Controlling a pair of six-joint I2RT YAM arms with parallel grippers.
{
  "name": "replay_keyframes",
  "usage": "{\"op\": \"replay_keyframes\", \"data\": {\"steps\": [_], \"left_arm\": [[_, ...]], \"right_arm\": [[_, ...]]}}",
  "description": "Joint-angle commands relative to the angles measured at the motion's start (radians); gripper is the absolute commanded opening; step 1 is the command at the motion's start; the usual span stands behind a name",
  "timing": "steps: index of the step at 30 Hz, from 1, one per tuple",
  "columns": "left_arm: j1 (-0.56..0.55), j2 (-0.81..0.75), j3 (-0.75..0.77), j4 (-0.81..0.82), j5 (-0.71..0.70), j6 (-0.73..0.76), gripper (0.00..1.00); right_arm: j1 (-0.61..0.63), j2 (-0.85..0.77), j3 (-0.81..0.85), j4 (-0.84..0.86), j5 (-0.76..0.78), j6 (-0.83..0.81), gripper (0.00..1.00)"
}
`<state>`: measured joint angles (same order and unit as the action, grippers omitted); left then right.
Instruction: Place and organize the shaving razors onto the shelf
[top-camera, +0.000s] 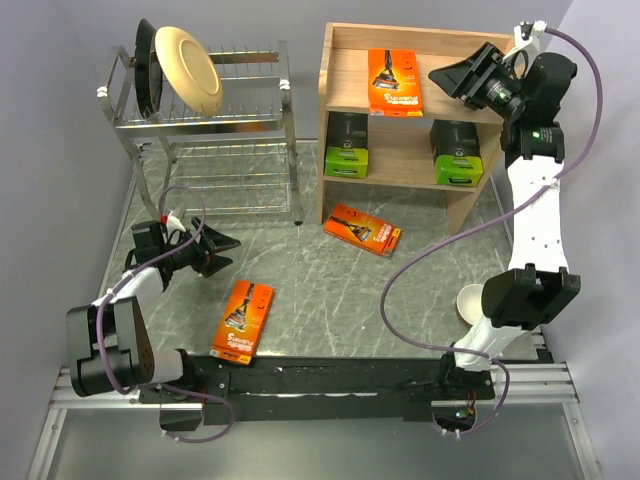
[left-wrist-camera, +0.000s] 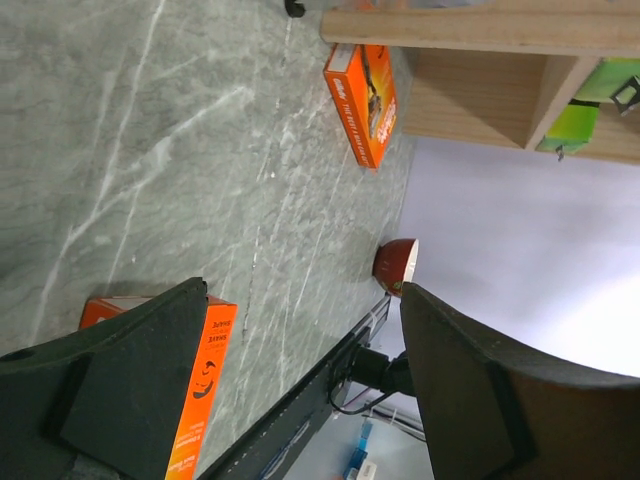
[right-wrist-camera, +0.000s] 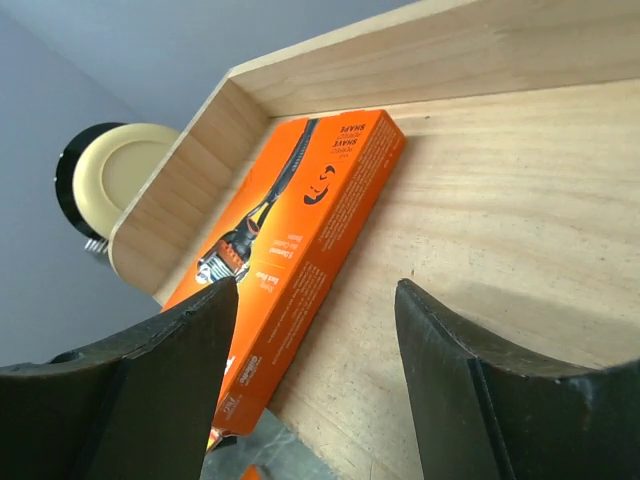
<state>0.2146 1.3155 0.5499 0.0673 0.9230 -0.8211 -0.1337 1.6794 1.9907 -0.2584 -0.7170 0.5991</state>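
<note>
The wooden shelf (top-camera: 400, 166) stands at the back right. One orange razor pack (top-camera: 394, 82) lies on its top tier, also in the right wrist view (right-wrist-camera: 300, 230). Two black packs with green ends (top-camera: 347, 145) (top-camera: 455, 152) sit on the lower tier. A second orange pack (top-camera: 362, 229) lies on the table in front of the shelf. A third (top-camera: 243, 317) lies near the front. My right gripper (top-camera: 448, 88) (right-wrist-camera: 316, 285) is open and empty above the top tier, right of the pack. My left gripper (top-camera: 228, 254) (left-wrist-camera: 305, 290) is open and empty, low at the left, up-left of the front pack (left-wrist-camera: 205, 370).
A chrome dish rack (top-camera: 215, 150) with a cream plate (top-camera: 185, 65) and a dark plate (top-camera: 147, 70) stands at the back left. A small bowl (top-camera: 470, 300) sits by the right arm's base. A purple cable loops over the table on the right.
</note>
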Motion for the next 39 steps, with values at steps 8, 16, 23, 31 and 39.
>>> {"op": "replay_keyframes", "data": {"steps": [8, 16, 23, 31, 39], "left_arm": [[0.005, 0.031, 0.005, 0.051, -0.042, -0.019, 0.83], [0.008, -0.021, -0.03, 0.061, -0.079, -0.032, 0.84], [0.022, -0.068, -0.073, 0.083, -0.096, -0.059, 0.85], [0.029, -0.09, -0.096, 0.097, -0.107, -0.084, 0.86], [0.032, -0.104, -0.102, 0.092, -0.113, -0.082, 0.86]], "right_arm": [[0.279, 0.006, 0.212, 0.034, 0.264, -0.257, 0.5], [0.566, 0.089, 0.295, -0.065, 0.783, -0.393, 0.06], [0.643, 0.146, 0.316, -0.093, 0.959, -0.44, 0.0], [0.652, 0.198, 0.289, -0.133, 1.085, -0.342, 0.0], [0.586, 0.232, 0.286, -0.154, 1.208, -0.265, 0.0]]}}
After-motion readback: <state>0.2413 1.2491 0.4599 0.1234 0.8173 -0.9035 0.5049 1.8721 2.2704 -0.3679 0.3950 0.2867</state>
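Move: The orange razor box on the top shelf has its middle about 10 cm to the right hand's left, 4 cm ahead and 2 cm below. The shelf's left side wall stands roughly 21 cm to that hand's left and 4 cm ahead. On the board below, about 22 cm lower and 3 cm ahead, the left green-black box is some 19 cm left and the right one 2 cm right. From the left hand, the razor box is around 32 cm right, 20 cm ahead and 35 cm higher. Up about 8 cm and leftward some 17 cm, the right hand arcs over the orange razor box, its open fingers closing completely on the way, then sinks back to its starting height on the box's left side. There it turns nearly 30 degrees clockwise to point forward and eases about 3 cm right, the shut tips bearing on the box's left edge near the front. ##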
